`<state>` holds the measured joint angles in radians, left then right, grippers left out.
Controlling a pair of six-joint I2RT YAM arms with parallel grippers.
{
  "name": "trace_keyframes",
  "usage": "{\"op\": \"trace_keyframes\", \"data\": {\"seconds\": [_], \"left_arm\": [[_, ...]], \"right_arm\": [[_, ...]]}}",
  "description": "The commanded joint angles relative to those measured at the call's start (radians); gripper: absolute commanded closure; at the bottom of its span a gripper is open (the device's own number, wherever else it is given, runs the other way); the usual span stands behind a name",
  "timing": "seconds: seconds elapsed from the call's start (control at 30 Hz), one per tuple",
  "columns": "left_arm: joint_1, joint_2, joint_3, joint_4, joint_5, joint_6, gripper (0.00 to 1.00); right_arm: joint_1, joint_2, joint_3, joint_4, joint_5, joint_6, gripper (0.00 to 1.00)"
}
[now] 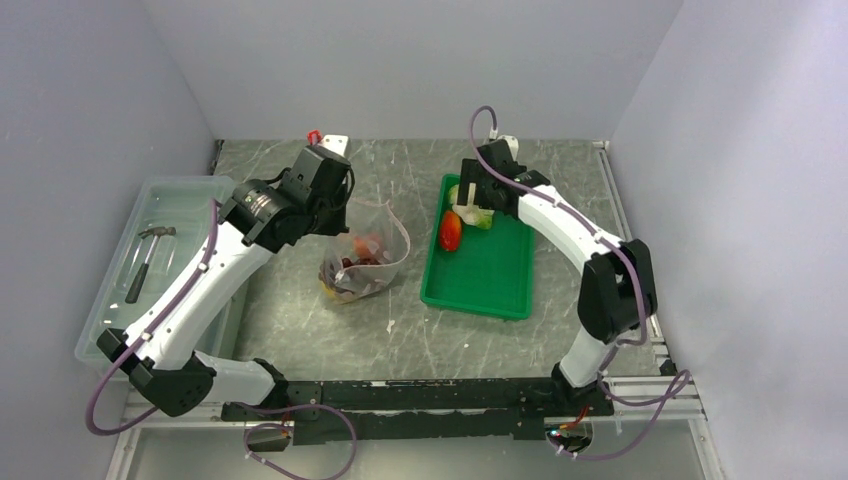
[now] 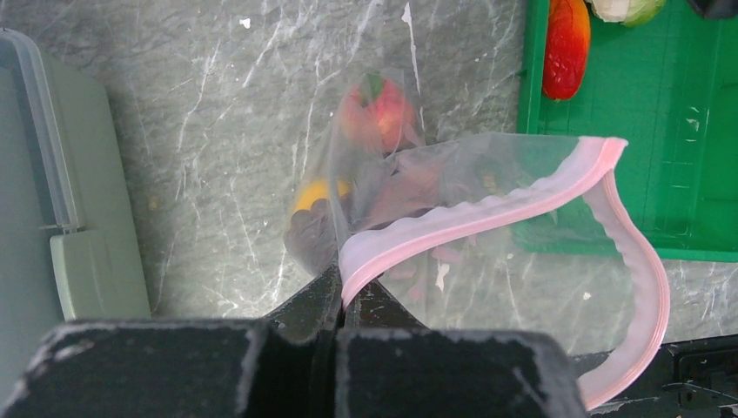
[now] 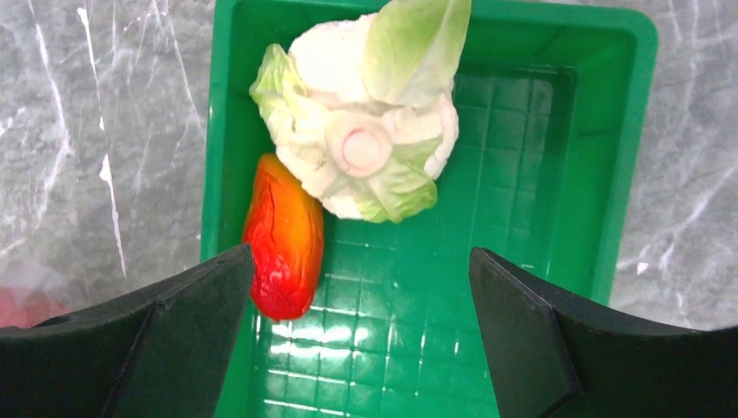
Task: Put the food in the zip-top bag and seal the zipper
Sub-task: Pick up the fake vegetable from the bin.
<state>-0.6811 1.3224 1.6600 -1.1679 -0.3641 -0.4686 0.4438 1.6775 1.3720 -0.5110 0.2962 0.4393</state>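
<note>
The clear zip-top bag [image 1: 366,262] lies on the table between the arms, mouth held up and gaping. My left gripper [image 2: 348,292] is shut on one end of its pink zipper [image 2: 487,213]; in the top view that gripper [image 1: 347,210] sits at the bag's left. Inside the bag show a red piece [image 2: 379,113], an orange-yellow fruit [image 2: 313,193] and dark purple grapes [image 2: 306,237]. My right gripper [image 3: 361,252] hangs open over the green tray [image 3: 531,174], holding nothing. A red-orange food piece [image 3: 283,235] and a pale leafy vegetable [image 3: 365,148] lie in the tray's far end.
A large translucent bin [image 1: 115,310] with a hammer [image 1: 148,255] stands at the left. A small red-and-white part [image 1: 325,140] sits on top of my left gripper. The green tray [image 1: 490,285] lies right of the bag. Walls close in on three sides.
</note>
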Motion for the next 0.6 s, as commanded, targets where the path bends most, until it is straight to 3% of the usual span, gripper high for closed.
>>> {"op": "trace_keyframes", "data": {"seconds": [0.0,0.57], "left_arm": [[0.002,-0.037,0.009,0.05,-0.007,-0.015,1.0],[0.003,-0.026,-0.017,0.064,-0.005,-0.004,1.0]], "right_arm": [[-0.032,0.07,0.098,0.021,-0.055,0.013,0.0],[-0.098,0.26,0.178,0.049,-0.118,0.047,0.04]]}}
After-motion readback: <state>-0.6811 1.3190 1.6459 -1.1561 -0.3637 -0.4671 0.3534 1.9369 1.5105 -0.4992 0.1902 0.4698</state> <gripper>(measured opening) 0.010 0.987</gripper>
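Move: The fake cauliflower lies in the far end of the green bin, about 5 cm ahead of the right hand, 1 cm to its left and some 10 cm below. The red pepper is against its near left side, about 6 cm nearer and 4 cm farther left; the bag's middle hangs roughly 20 cm to the right hand's left and 5 cm back. From the left hand, the cauliflower is some 19 cm ahead, 20 cm right and 25 cm lower. The right hand, jaws already wide open and staying so, comes down about 6 cm over the cauliflower while easing forward some 5 cm, the forward reach going first and dying away until the end is nearly straight down. Its wrist tips the fingers a little under 10 degrees steeper so that the jaws come down towards either side of the cauliflower and its stem, while the left hand stays put and keeps its pinch on the bag's zipper edge. ##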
